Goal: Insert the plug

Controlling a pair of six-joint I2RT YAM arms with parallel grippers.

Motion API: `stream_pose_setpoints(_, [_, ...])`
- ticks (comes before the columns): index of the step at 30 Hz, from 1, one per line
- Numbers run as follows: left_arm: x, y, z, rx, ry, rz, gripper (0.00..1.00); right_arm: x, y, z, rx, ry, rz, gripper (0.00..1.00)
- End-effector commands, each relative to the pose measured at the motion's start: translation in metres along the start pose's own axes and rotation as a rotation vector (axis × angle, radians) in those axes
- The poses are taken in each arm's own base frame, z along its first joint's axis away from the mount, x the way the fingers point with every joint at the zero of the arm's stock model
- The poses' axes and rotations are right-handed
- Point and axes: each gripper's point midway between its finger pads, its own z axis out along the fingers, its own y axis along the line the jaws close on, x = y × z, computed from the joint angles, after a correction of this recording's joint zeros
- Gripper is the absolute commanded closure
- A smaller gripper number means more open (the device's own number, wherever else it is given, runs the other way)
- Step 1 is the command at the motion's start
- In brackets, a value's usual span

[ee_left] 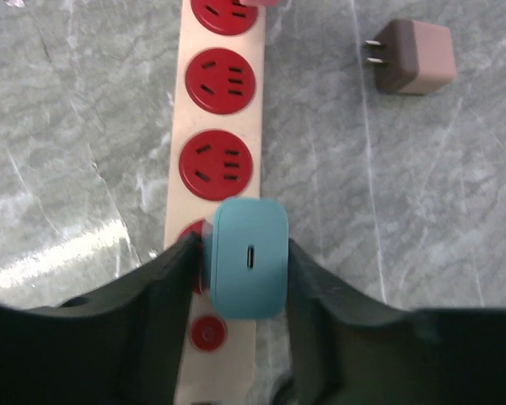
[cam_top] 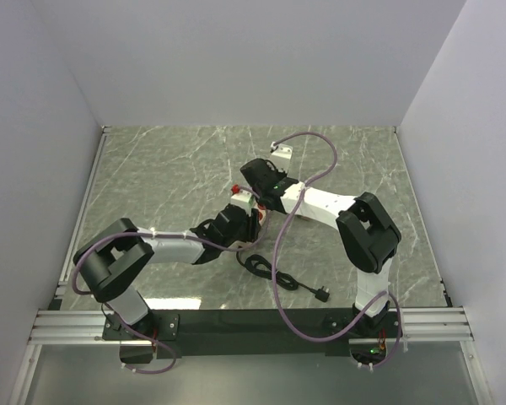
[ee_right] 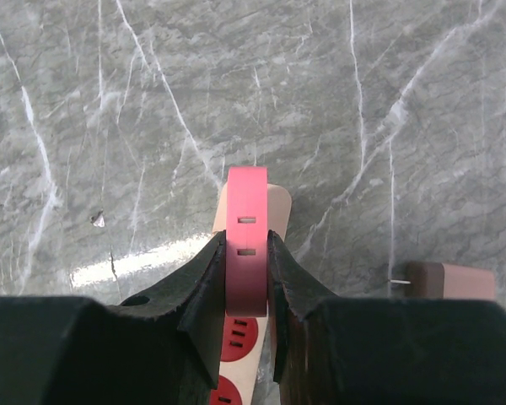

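Note:
A cream power strip (ee_left: pixel 175 169) with round red sockets (ee_left: pixel 222 80) lies on the marble table. A blue plug (ee_left: pixel 249 270) stands in a socket near the strip's switch end. My left gripper (ee_left: pixel 244 246) is letting go of it, its jaws opening at the plug's two sides. At the strip's other end (ee_right: pixel 277 206), my right gripper (ee_right: pixel 247 240) is shut on a flat pink plug (ee_right: pixel 246 198) with two slots, standing upright. In the top view both grippers (cam_top: pixel 246 221) (cam_top: pixel 255 194) meet over the strip at the table's middle, hiding most of it.
A brown and pink charger (ee_left: pixel 413 56) (ee_right: pixel 451 281) lies loose on its side right of the strip. A white part of my right wrist sits further back. A black cord with a plug (cam_top: pixel 324 294) trails near the front edge. White walls enclose the table.

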Motion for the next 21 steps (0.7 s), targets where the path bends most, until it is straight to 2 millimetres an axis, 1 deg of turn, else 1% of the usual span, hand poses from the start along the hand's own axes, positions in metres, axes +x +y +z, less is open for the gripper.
stream_pose_setpoints(1, [-0.004,-0.017,-0.014,0.066,-0.017,-0.022,0.48,-0.025,0.009,-0.012,-0.029,-0.055,0.060,1.00])
stream_pose_setpoints(2, [-0.004,-0.015,-0.015,0.061,-0.022,-0.028,0.43,-0.025,0.008,-0.011,-0.029,-0.052,0.060,1.00])
stream_pose_setpoints(4, [-0.009,-0.014,-0.018,0.059,-0.039,-0.039,0.37,-0.025,0.008,-0.011,-0.029,-0.051,0.063,1.00])
stream_pose_setpoints(6, [-0.009,-0.014,-0.020,0.059,-0.047,-0.045,0.33,-0.026,0.006,-0.013,-0.023,-0.054,0.061,1.00])
stream_pose_setpoints(10, [-0.016,-0.007,-0.025,0.027,-0.081,-0.062,0.28,-0.028,0.000,-0.017,-0.015,-0.057,0.059,1.00])
stream_pose_setpoints(12, [-0.020,-0.005,-0.028,0.018,-0.095,-0.071,0.27,-0.031,-0.003,-0.021,-0.017,-0.063,0.068,1.00])
stream_pose_setpoints(14, [-0.020,-0.003,-0.031,0.014,-0.109,-0.077,0.26,-0.030,-0.006,-0.022,-0.016,-0.061,0.067,1.00])
stream_pose_setpoints(15, [-0.026,-0.004,-0.035,0.023,-0.129,-0.091,0.26,-0.030,-0.006,-0.023,-0.018,-0.062,0.074,1.00])
stream_pose_setpoints(16, [-0.023,-0.002,-0.038,0.023,-0.129,-0.092,0.26,-0.027,-0.007,-0.022,-0.018,-0.054,0.070,1.00])
stream_pose_setpoints(18, [-0.026,0.000,-0.042,0.020,-0.149,-0.103,0.26,-0.024,-0.006,-0.022,-0.022,-0.047,0.067,1.00])
stream_pose_setpoints(21, [-0.027,0.004,-0.048,0.009,-0.161,-0.112,0.26,-0.017,0.001,-0.022,-0.053,-0.030,0.073,1.00])
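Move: The teal plug stands between the left fingers, about 1 cm ahead of the left hand point, at the strip's nearest socket. The pink plug, in the right hand, is roughly 10 cm ahead, 4 cm right and 3 cm higher; the brown plug lies 4 cm ahead, 13 cm right and 5 cm lower. From the right hand, the farthest socket is about 2 cm ahead and 5 cm below, the teal plug 9 cm back, 5 cm left and 4 cm lower. Left fingers open wide off the teal plug, hand withdrawing back, then up and left, about 4 cm altogether. ##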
